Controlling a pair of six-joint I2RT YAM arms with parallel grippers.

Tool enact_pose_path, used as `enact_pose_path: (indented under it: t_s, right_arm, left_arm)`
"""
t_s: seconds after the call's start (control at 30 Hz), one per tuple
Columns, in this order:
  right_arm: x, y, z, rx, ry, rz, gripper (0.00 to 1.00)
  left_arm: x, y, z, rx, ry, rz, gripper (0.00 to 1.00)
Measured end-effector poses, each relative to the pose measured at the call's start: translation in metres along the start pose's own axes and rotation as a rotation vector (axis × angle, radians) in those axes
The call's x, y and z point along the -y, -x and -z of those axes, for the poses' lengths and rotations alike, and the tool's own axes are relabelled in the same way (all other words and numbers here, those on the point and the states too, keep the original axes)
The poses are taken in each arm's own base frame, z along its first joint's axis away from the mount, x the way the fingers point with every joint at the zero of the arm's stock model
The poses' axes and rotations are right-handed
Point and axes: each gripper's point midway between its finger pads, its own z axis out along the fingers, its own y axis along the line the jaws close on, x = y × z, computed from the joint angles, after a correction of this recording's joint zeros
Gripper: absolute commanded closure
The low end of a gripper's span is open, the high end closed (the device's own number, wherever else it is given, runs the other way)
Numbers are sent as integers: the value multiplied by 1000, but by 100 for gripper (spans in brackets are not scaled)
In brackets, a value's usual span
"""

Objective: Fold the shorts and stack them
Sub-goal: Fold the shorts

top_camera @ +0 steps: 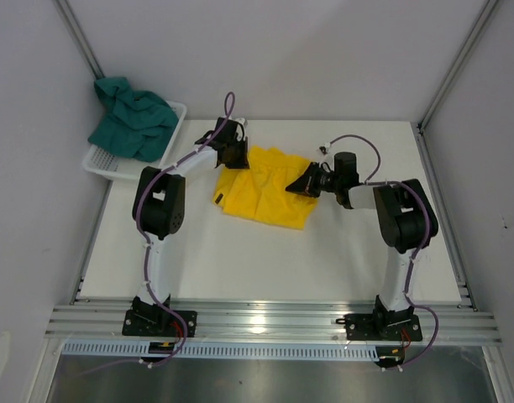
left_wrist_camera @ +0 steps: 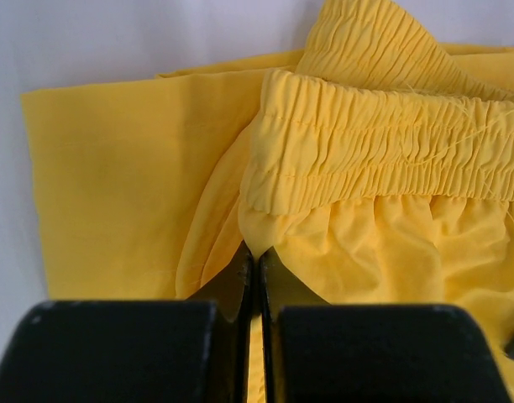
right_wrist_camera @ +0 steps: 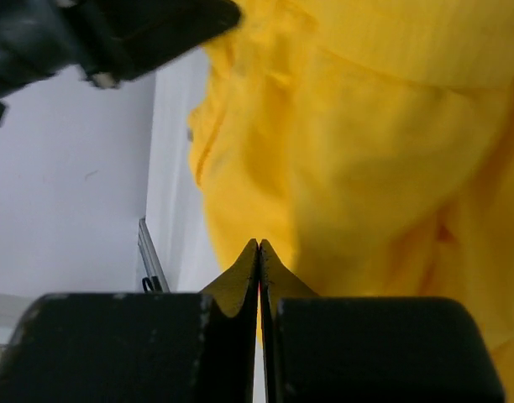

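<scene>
The yellow shorts [top_camera: 265, 189] lie crumpled on the white table between my two arms. The left gripper [top_camera: 238, 156] is at their far left corner. In the left wrist view it [left_wrist_camera: 257, 252] is shut on a pinch of yellow cloth just under the gathered waistband [left_wrist_camera: 383, 143]. The right gripper [top_camera: 304, 184] is at the shorts' right edge, turned on its side. Its jaws [right_wrist_camera: 259, 243] are shut, with the yellow cloth [right_wrist_camera: 366, 151] right behind the tips. I see no fold caught between them. The teal-green shorts [top_camera: 133, 117] are heaped in the basket.
The white mesh basket [top_camera: 178, 112] stands at the table's far left corner, against the left wall. Aluminium frame posts [top_camera: 446, 80] rise at the back corners. The left arm's black gripper [right_wrist_camera: 114, 34] shows blurred at the top left of the right wrist view.
</scene>
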Motion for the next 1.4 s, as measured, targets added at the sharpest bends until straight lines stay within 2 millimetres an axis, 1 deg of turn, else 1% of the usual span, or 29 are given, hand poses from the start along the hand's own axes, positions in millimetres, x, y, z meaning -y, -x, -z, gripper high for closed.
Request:
enact_pose_path:
  t_s: [0.1, 0.17, 0.2, 0.23, 0.37, 0.5, 0.53, 0.6, 0.63, 0.67, 0.7, 0.73, 0.77, 0.8, 0.83, 0.87, 0.9, 0.97, 1.03, 1.07, 1.13, 1.23, 1.33, 1.4]
  right_arm:
    - [40, -16, -9, -30, -55, -89, 100]
    - [66, -25, -12, -41, -93, -152, 100]
    - [74, -27, -12, -43, -97, -182, 100]
    - [76, -26, -11, -42, -82, -194, 100]
    - [80, -15, -9, -8, -88, -187, 100]
    - [80, -13, -8, -2, -99, -172, 97]
    - [79, -12, -7, -2, -106, -169, 96]
    - [74, -9, -3, 1, -122, -155, 84]
    - [71, -8, 0, 0, -130, -147, 79]
    - [66, -5, 3, 2, -135, -135, 69]
    - [59, -1, 6, 5, -137, -117, 64]
    - [53, 3, 9, 11, -137, -99, 59]
    - [44, 9, 12, 19, -135, -74, 50]
    - [36, 15, 16, 29, -133, -48, 47]
    - [28, 21, 19, 41, -133, -18, 44]
    - [21, 26, 23, 53, -141, 9, 38]
    - [15, 29, 26, 59, -142, 25, 37]
    - [6, 36, 35, 79, -174, 68, 33]
    - [5, 40, 43, 93, -230, 98, 22]
    - [6, 41, 46, 97, -256, 109, 10]
    - [15, 42, 53, 109, -350, 128, 1]
    - [32, 40, 60, 106, -461, 140, 1]
    - [46, 33, 65, 87, -526, 130, 0]
    - [55, 30, 64, 77, -544, 126, 1]
  left_arm:
    - [-3, -3, -4, -4, 9, -3, 99]
    - [-6, -5, -7, -10, 17, -7, 99]
    - [-8, -7, -10, -14, 21, -11, 99]
    - [-10, -9, -12, -18, 28, -14, 99]
    - [-15, -15, -17, -31, 39, -18, 99]
    - [-16, -15, -18, -32, 40, -16, 95]
    - [-16, -15, -19, -31, 39, -16, 89]
    - [-17, -15, -19, -30, 40, -15, 76]
    - [-17, -15, -18, -30, 40, -16, 60]
    - [-18, -16, -18, -31, 40, -19, 52]
    - [-19, -17, -16, -31, 41, -13, 39]
    - [-19, -18, -13, -33, 41, -9, 34]
    - [-19, -20, -9, -34, 40, 0, 30]
    - [-18, -19, -5, -31, 39, 8, 21]
    - [-18, -18, 0, -25, 37, 11, 19]
    - [-15, -14, 8, -13, 36, 19, 13]
    - [-15, -11, 12, -6, 35, 20, 12]
    - [-11, -3, 26, 25, 30, 26, 7]
    - [-9, 3, 40, 55, 31, 36, 5]
    - [-8, 5, 45, 65, 33, 37, 3]
    - [-9, 11, 55, 94, 47, 40, 1]
    - [-15, 11, 61, 111, 81, 46, 1]
    - [-27, -1, 57, 93, 115, 54, 1]
    - [-35, -12, 55, 70, 134, 62, 1]
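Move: Under and a little ahead of the closed right fingertips lies the folded yellow shorts' middle, about 3 cm forward, 6 cm left and 7 cm below; their right edge is some 7 cm to this hand's right and about 3 cm ahead. The left hand still has the waistband's left end; from it the shorts' middle lies 6 cm back, 5 cm right and 4 cm below, the black label 9 cm back and 8 cm left, the basket about 31 cm left and 10 cm ahead. Dipping some 8 cm with shut fingers, the right hand comes down onto the shorts, strokes about 2.5 cm right and slightly forward, then rises 10 cm, opens wide and swings right over the edge while its fingers tip steeply down. The left hand lowers the pinched waistband end nearly 3 cm, lets go, lifts clear about 7 cm with fingers spread, drifts left and back, and begins to sink again. ##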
